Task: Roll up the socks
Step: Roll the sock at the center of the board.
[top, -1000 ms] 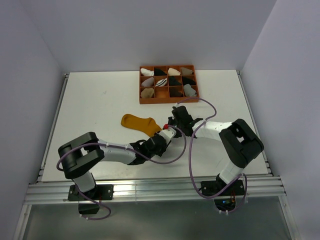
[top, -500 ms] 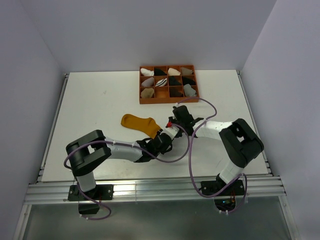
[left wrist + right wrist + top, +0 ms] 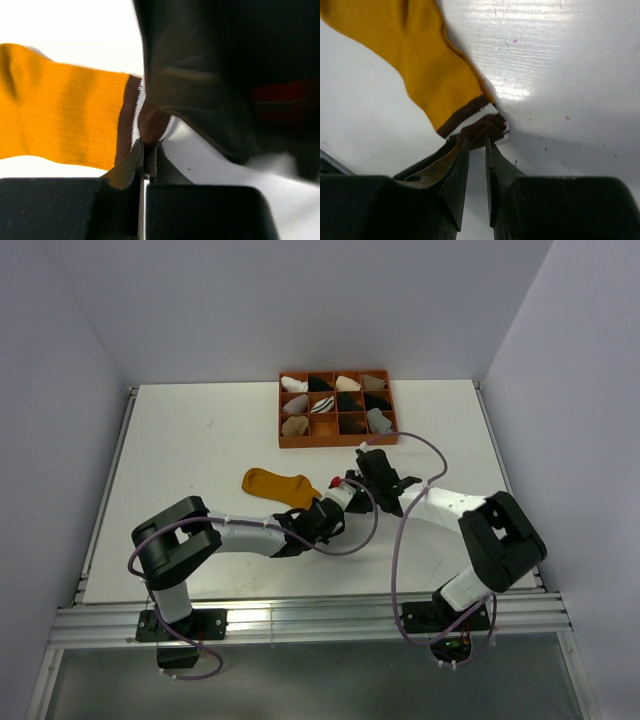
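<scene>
One of the socks, mustard-yellow (image 3: 272,483) with a brown and white striped cuff, lies flat on the white table in front of the tray. My left gripper (image 3: 325,505) is at its cuff end. The left wrist view shows that gripper (image 3: 148,145) shut, pinching the brown cuff (image 3: 150,122), the yellow leg (image 3: 65,117) stretching away to the left. My right gripper (image 3: 347,487) hangs close over the same cuff. In its wrist view the right gripper (image 3: 477,141) stands open by a narrow gap, the bunched cuff (image 3: 482,127) right at its fingertips. No other loose sock shows.
An orange compartment tray (image 3: 338,443) with small rolled sock bundles (image 3: 295,425) stands just beyond the grippers. Purple cables (image 3: 385,530) loop over the table between the two arms. The right arm's dark housing (image 3: 225,75) fills the upper right of the left wrist view.
My left gripper has shut on the cuff. The right jaws have parted and that arm's wrist and elbow have shifted right and back. The sock lies as before.
</scene>
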You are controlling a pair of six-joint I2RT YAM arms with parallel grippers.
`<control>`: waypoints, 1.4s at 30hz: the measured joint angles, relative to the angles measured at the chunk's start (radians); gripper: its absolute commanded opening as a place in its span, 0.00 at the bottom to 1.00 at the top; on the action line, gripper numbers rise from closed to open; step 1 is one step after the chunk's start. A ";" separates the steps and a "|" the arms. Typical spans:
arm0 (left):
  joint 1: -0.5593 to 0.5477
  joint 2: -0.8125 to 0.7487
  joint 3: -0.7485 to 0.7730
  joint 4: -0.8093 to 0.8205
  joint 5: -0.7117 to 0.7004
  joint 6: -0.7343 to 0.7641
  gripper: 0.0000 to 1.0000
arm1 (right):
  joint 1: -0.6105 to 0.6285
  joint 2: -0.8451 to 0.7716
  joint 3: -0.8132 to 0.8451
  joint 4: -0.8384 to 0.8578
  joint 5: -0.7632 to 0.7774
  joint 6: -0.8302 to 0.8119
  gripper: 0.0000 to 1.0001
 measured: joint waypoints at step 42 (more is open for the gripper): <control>0.329 -0.026 -0.155 0.207 0.755 -0.694 0.01 | 0.097 -0.108 -0.155 0.017 0.212 0.286 0.58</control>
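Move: Between the left fingertips the rolled-in brown-and-white cuff of the orange sock is already pinched, its middle about 1 cm ahead and 1 cm below; from the right hand, which is just coming off, it lies roughly 2 cm left, level fore and aft, and 3 cm below. From the left hand, the sock's orange leg stretches about 5 cm ahead and 6 cm left, its toe some 8 cm ahead and 16 cm left, both about 2 cm lower. Twisting the pinched cuff, the left hand keeps its grip, bobs up 2 cm and back down, and rolls some 60 degrees counter-clockwise as seen along its fingers, which swing from forward-right to mostly rightward, still slanting down. The right hand rises clear by about 9 cm, drifting right, then comes back and down beside the left fingertips, opening wider around the cuff's free end. ##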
